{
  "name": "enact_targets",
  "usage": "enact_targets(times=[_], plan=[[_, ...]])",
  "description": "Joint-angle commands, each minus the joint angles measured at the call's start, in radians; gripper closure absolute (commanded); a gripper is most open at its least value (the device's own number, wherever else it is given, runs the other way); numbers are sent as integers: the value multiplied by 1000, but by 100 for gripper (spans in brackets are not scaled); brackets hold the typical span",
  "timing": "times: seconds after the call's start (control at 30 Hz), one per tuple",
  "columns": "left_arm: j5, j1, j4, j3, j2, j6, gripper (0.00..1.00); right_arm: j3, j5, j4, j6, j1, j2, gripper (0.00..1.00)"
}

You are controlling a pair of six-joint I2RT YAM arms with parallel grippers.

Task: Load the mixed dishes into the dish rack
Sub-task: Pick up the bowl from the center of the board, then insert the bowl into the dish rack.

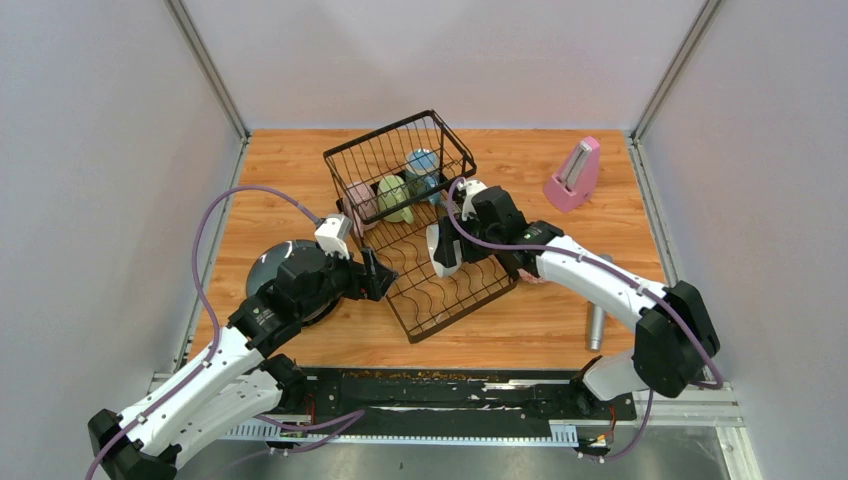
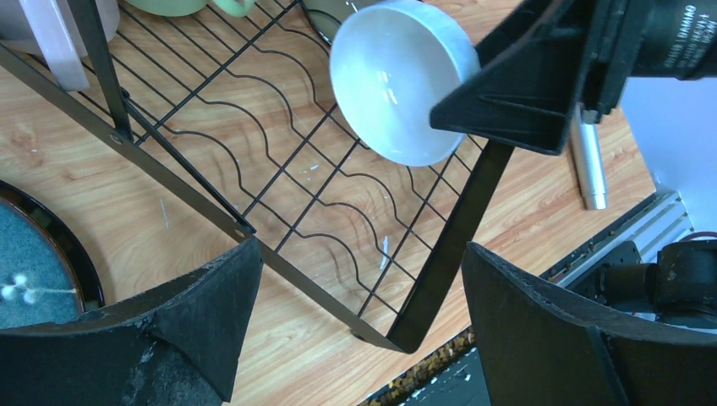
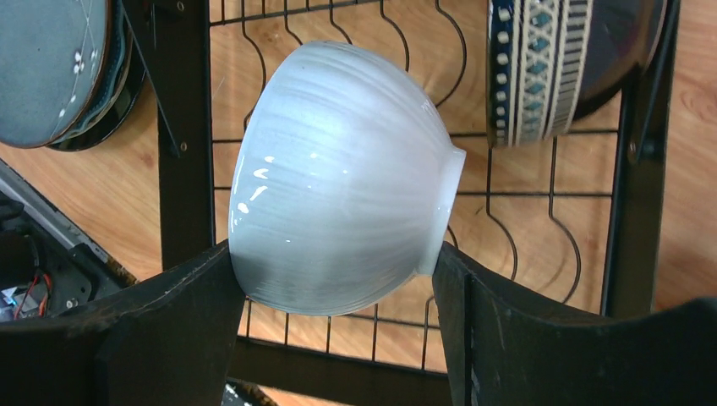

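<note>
The black wire dish rack (image 1: 428, 300) stands mid-table, its tall basket at the far end holding a pink mug (image 1: 358, 200), a pale-green mug (image 1: 393, 198) and a blue mug (image 1: 423, 165). My right gripper (image 3: 338, 279) is shut on a white bowl (image 3: 338, 178), gripping it on edge over the wavy slots (image 2: 296, 169). A blue-patterned bowl (image 3: 550, 68) stands in the tray just beyond. My left gripper (image 2: 359, 321) is open and empty over the tray's near-left corner. Dark speckled plates (image 1: 283, 268) lie on the table beside the rack, under the left arm.
A pink metronome (image 1: 573, 175) stands at the far right of the table. A silver microphone (image 1: 596, 320) lies near the front right, beside the right arm. The two grippers are close together over the tray.
</note>
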Motion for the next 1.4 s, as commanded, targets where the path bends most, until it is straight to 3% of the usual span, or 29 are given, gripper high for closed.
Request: enact_targets(times=[0.0, 0.3, 0.5, 0.67, 0.97, 1.1, 1.37], plan=[[-11, 3, 8, 39, -15, 14, 6, 96, -14, 149, -56, -3, 66, 51], [-31, 4, -15, 51, -30, 10, 6, 123, 52, 270, -125, -1, 175, 53], [-18, 3, -9, 55, -18, 5, 7, 105, 19, 333, -170, 0, 222, 51], [-22, 3, -8, 51, -29, -2, 7, 9, -17, 451, -146, 4, 216, 50], [-17, 3, -4, 49, -26, -3, 7, -123, 81, 669, -163, 26, 239, 48], [-15, 2, -7, 49, -28, -5, 7, -144, 174, 704, -187, 33, 255, 46], [-16, 3, -4, 37, -36, -15, 7, -213, 200, 797, -289, 92, 275, 40]])
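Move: The right hand already holds the white bowl; the free spot in the rack before the mugs is about 8 cm ahead, 6 left and 7 below. The green mug is some 11 cm ahead and 9 left, the pink mug 10 ahead and 16 left, the patterned bowl 7 ahead and 3 right, all roughly 7 cm lower. From the left hand that spot is about 10 cm ahead, 6 right and 13 down. Right hand carries white bowl about 8 cm forward-left, sinking, towards the green mug, fingers tipping up 25 degrees. ##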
